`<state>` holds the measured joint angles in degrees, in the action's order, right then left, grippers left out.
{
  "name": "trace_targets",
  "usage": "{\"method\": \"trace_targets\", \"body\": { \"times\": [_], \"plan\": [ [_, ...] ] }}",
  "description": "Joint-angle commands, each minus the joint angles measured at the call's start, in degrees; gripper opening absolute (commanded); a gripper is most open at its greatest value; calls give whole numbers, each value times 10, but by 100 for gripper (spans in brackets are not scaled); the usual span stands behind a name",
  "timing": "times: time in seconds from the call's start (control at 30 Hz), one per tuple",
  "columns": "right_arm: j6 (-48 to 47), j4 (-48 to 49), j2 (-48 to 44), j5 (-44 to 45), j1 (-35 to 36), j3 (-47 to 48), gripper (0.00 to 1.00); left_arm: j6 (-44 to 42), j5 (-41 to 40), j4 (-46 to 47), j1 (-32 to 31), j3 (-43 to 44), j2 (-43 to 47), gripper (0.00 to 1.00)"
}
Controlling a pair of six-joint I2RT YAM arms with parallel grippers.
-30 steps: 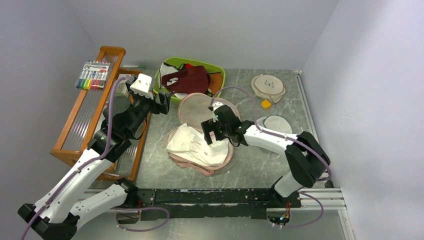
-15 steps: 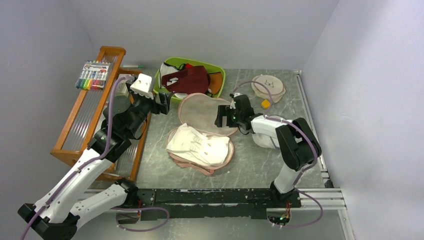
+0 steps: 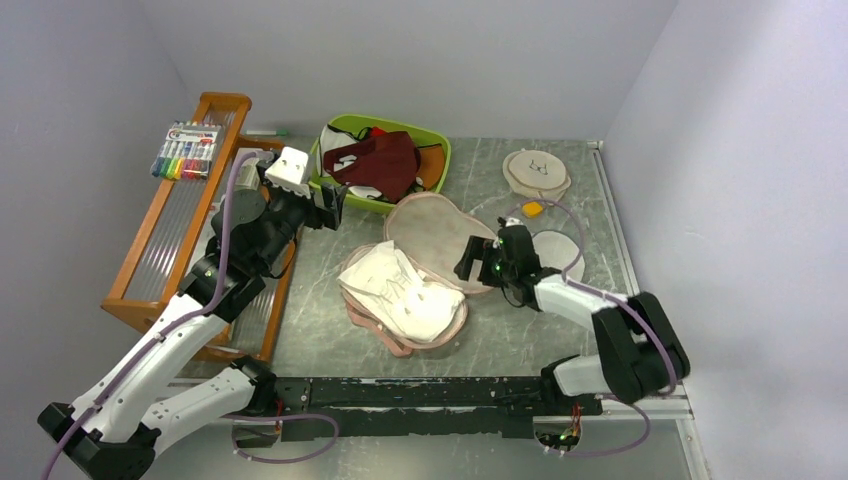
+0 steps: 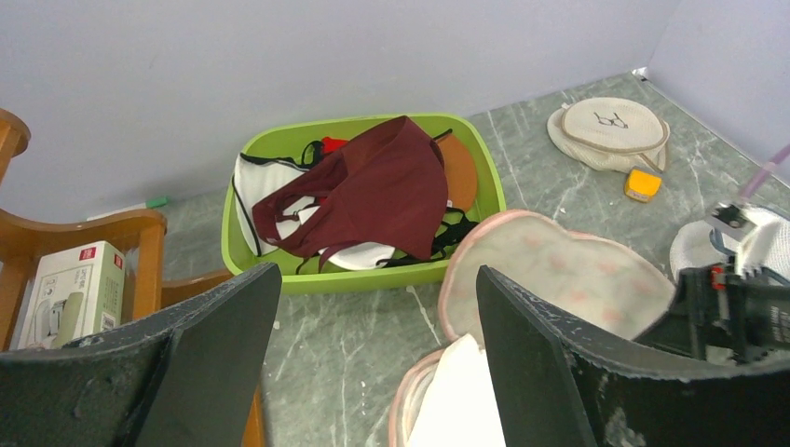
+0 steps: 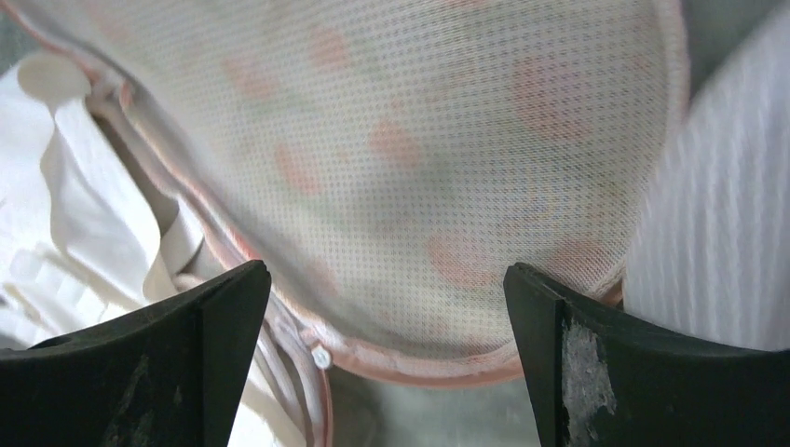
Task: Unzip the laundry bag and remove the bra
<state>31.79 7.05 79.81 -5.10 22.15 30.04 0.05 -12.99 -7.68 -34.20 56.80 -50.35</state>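
The laundry bag (image 3: 436, 228) lies unzipped on the table, its pale pink lid folded back toward the right. It also shows in the left wrist view (image 4: 559, 279) and the right wrist view (image 5: 419, 140). The white bra (image 3: 400, 295) lies in the bag's lower half; its edge shows in the left wrist view (image 4: 456, 405) and the right wrist view (image 5: 65, 214). My right gripper (image 3: 470, 262) is open at the lid's near-right rim; in the right wrist view (image 5: 387, 358) the pink edging lies between its jaws. My left gripper (image 3: 330, 208) is open and empty, raised left of the bag, as the left wrist view (image 4: 373, 358) shows.
A green tub (image 3: 435, 140) at the back holds a maroon garment (image 3: 375, 160). A wooden rack (image 3: 165, 235) with a marker pack (image 3: 185, 150) stands on the left. A round cream disc (image 3: 538, 172), a yellow piece (image 3: 532, 208) and a white mesh bag (image 3: 555, 245) lie at the right.
My right gripper went from the bra to the lid's rim and moved right. The open lid and the bag shifted right with it. My left gripper barely moved.
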Motion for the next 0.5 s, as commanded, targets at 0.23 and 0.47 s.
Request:
{"method": "trace_targets", "body": {
  "times": [0.23, 0.47],
  "plan": [
    [128, -119, -182, -63, 0, -116, 100, 9, 12, -5, 4, 16, -3, 88],
    [135, -161, -231, -104, 38, -125, 100, 10, 11, -6, 4, 17, -4, 88]
  ]
}}
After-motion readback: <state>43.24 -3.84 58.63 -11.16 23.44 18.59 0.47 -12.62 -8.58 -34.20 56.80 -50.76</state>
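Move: The laundry bag's opened mesh flap lies under and beyond the right hand, its middle about 7 cm ahead, 7 cm to the left and 2 cm below. Some 5 cm back and 15 cm left lies the white bra on the bag's base; a round white pouch sits about 17 cm right and 2 cm ahead. From the high left hand the flap's middle is roughly 6 cm ahead, 25 cm right and 33 cm down. The flap's right-hand end is dragged back towards the robot by the right hand's open fingers, which stay low on the mesh while the hand draws back about 8 cm, quickly at first and then slower. The wrist rolls some 10 degrees, its left side rising, with a slight tip downward; nothing is pinched. ##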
